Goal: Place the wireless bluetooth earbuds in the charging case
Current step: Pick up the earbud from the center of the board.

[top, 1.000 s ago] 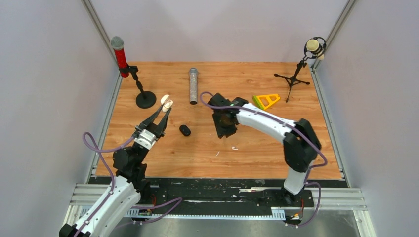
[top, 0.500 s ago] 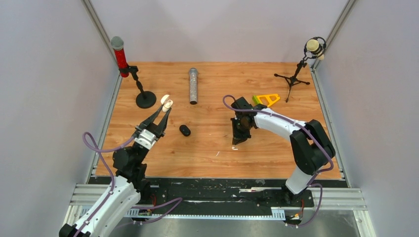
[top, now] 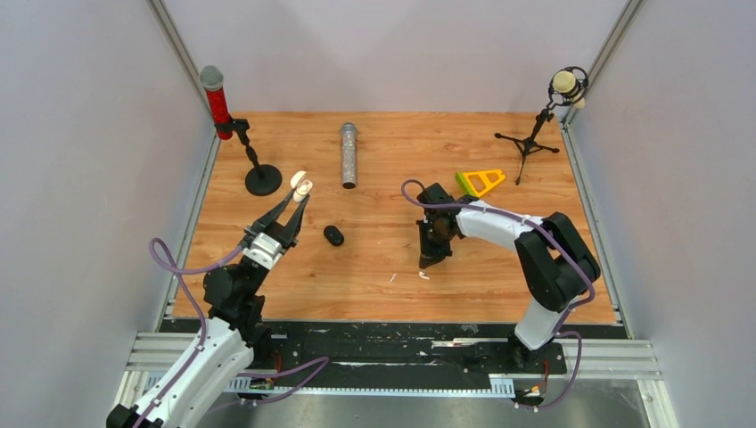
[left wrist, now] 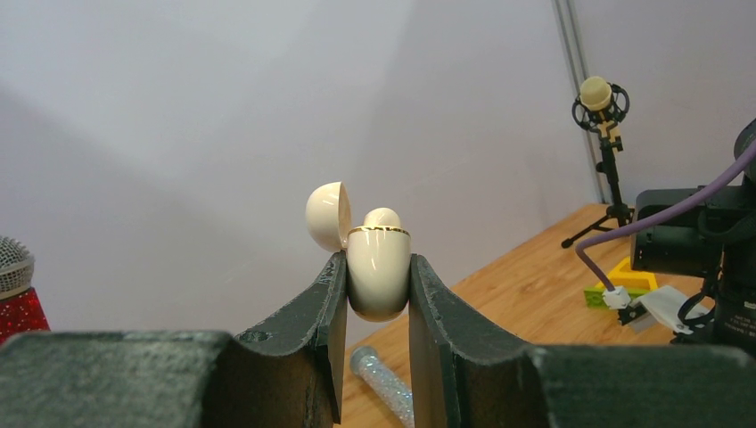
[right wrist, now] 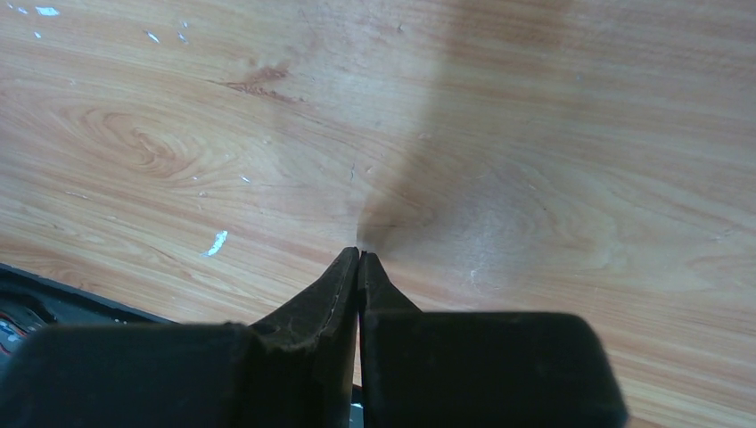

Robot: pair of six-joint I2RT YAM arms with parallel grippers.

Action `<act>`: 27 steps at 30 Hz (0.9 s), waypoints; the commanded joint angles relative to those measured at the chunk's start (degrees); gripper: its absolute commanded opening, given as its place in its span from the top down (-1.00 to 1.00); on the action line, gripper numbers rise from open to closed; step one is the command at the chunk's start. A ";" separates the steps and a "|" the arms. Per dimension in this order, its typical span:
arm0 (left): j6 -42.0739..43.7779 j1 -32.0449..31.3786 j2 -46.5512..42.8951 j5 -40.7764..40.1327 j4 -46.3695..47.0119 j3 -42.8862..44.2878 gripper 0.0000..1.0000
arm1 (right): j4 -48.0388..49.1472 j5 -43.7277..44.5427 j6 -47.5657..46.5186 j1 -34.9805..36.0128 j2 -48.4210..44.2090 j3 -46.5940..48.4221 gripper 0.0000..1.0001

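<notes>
My left gripper (top: 299, 198) (left wrist: 377, 267) holds the cream charging case (top: 301, 185) (left wrist: 378, 276) upright above the left of the table, shut on its lower half. The lid (left wrist: 326, 216) is hinged open to the left. The rounded top of one cream earbud (left wrist: 382, 217) shows inside the case. My right gripper (top: 424, 265) (right wrist: 358, 253) is shut, with its tips touching the wood near the front middle. Nothing shows between them. A small white bit (top: 423, 275) lies just in front of the tips.
A black pebble-shaped case (top: 333, 234) lies between the arms. A silver glitter microphone (top: 348, 155), a red microphone on a stand (top: 217, 98), a tripod microphone (top: 565, 86) and a yellow-green triangle (top: 480, 182) stand further back. Another white sliver (top: 392, 278) (right wrist: 215, 242) lies near the front edge.
My right arm swung right and towards the near edge, dropped its tips to the wood and closed its jaws. The left gripper and the case have not moved.
</notes>
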 commanded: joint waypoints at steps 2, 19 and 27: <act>0.90 -0.11 -0.20 0.26 1.48 2.20 1.00 | 2.62 -0.97 3.84 2.49 -3.54 -1.64 0.92; 0.74 -0.09 -0.25 0.62 0.98 2.22 1.00 | -6.49 5.33 11.32 9.64 -11.33 -4.61 0.89; 0.58 -0.09 -0.21 0.66 0.80 2.37 1.00 | -8.23 15.17 15.14 9.06 -10.06 -1.84 0.04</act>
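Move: The white earbud lies right behind the right hand's closed fingertips, about 2 cm back, straight in line and some 1 cm lower. On the same table top, a white paint chip is roughly 6 cm to this hand's left and 2 cm back; the black case is about 17 cm left and 6 cm ahead. From the left hand, which keeps the open white case, the earbud is some 19 cm right, 2 cm back and 33 cm below. Right hand bows left and back about 6 cm past the earbud, rising 3 cm, opening, then easing forward. ##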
